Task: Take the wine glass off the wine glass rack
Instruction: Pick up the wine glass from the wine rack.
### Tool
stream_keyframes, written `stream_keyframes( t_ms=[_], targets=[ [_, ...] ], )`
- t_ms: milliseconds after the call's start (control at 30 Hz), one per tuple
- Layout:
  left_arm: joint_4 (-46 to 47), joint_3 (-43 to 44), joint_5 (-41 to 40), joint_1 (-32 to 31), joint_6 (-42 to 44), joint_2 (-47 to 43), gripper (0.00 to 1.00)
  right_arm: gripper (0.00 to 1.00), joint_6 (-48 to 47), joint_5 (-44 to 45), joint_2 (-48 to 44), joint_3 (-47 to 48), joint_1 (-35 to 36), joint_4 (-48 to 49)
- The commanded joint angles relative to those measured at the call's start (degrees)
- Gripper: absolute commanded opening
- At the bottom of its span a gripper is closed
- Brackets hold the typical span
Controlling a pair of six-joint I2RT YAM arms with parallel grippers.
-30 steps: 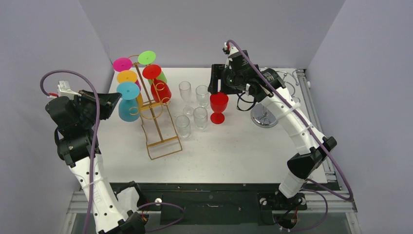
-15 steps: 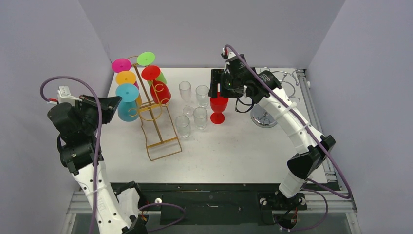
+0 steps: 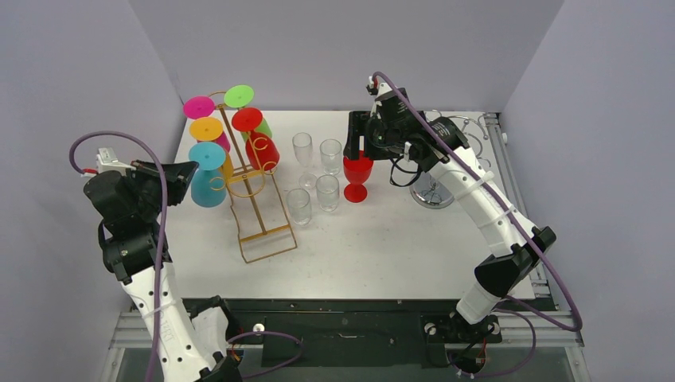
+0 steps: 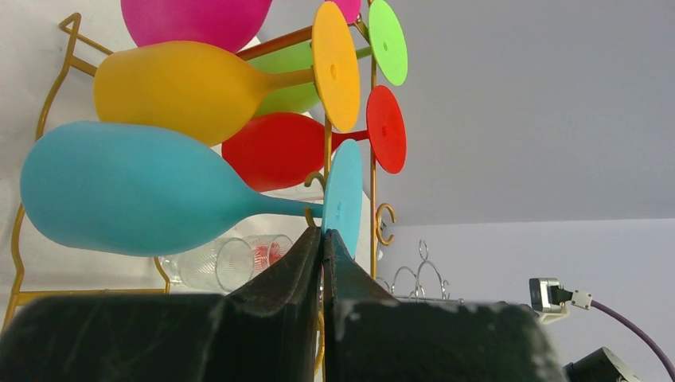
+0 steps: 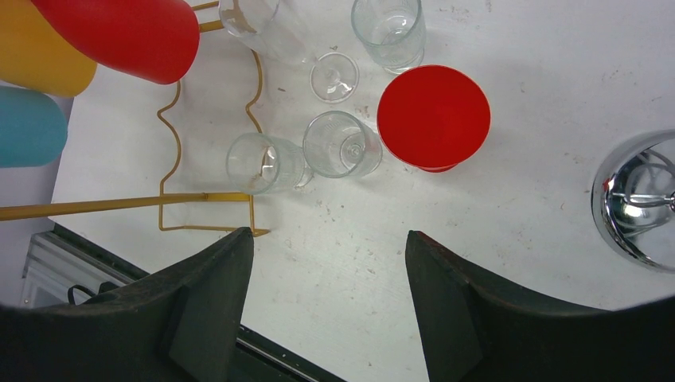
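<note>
The gold wire wine glass rack (image 3: 259, 208) stands at the table's left and holds several coloured wine glasses hanging upside down. The lowest is a teal wine glass (image 3: 208, 185), seen large in the left wrist view (image 4: 135, 189). My left gripper (image 3: 186, 170) is shut, and its tips (image 4: 322, 233) sit at the lower edge of the teal foot disc (image 4: 344, 195). The disc's edge is between the fingers. My right gripper (image 5: 328, 247) hangs open and empty over a red wine glass (image 3: 357, 170) that stands upright on the table (image 5: 434, 115).
Several clear glasses (image 3: 318, 177) stand between the rack and the red glass. A chrome stand with wire hooks (image 3: 434, 191) is at the right rear. Grey walls close in on both sides.
My left arm has moved slightly down, still shut at the teal glass's foot. The right gripper has hardly moved above the red glass.
</note>
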Motion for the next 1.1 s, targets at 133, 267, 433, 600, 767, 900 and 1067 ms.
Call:
stream_keyframes(
  t_ms=[133,267,433,600,767,900,1067],
  targets=[
    [5.3,0.5,-1.8,1.4,-1.7,-0.4,0.00,0.65,-0.3,1.3,-1.7,0.6,-0.2,1.7],
    [5.1,1.2,-2.1,2.0,-1.8,-0.1,0.00,0.65,-0.3,1.3,-1.1,1.3,-0.2,1.4],
    [5.5,1.7,-2.3,2.6,-2.0,0.0,0.00,0.65,-0.6,1.2,-0.6,2.3,-0.1,0.9],
    [6.1,2.6,-2.1,2.7,-2.3,0.5,0.00,0.65,-0.6,1.3,-0.3,2.8,-0.3,0.6],
    [5.9,8.5,-2.4,2.7,-1.4,2.3,0.00,0.65,-0.4,1.0,-0.7,3.5,-0.4,0.8],
    [1.6,17.9,-4.7,2.8,2.6,5.1,0.00,0.65,0.0,0.8,-1.1,4.0,-0.4,0.9],
    [-2.0,28.4,-6.6,2.7,8.1,10.0,0.00,0.65,0.9,0.1,-2.2,3.4,-0.4,2.5]
  ],
)
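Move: The left gripper already holds the blue wine glass just under its foot; the glass hangs upside down on the gold rack, its middle about 8 cm below the left hand, 1 cm ahead and 2 cm to the right. The orange glass's middle is some 7 cm beyond it, and the red hanging glass's about 7 cm beyond and 10 cm to its right. From the right hand, the blue glass is roughly 34 cm left, 5 cm back and 4 cm lower. Keep the left fingers shut on the blue glass at its foot and ease it sideways to the left first, about 2 cm and slowly, out of its place on the gold rack. Then lift quickly, some 10 cm straight up, letting the wrist tilt upward and roll, about 15 degrees in all, to carry it away from the orange glass and the rack. ##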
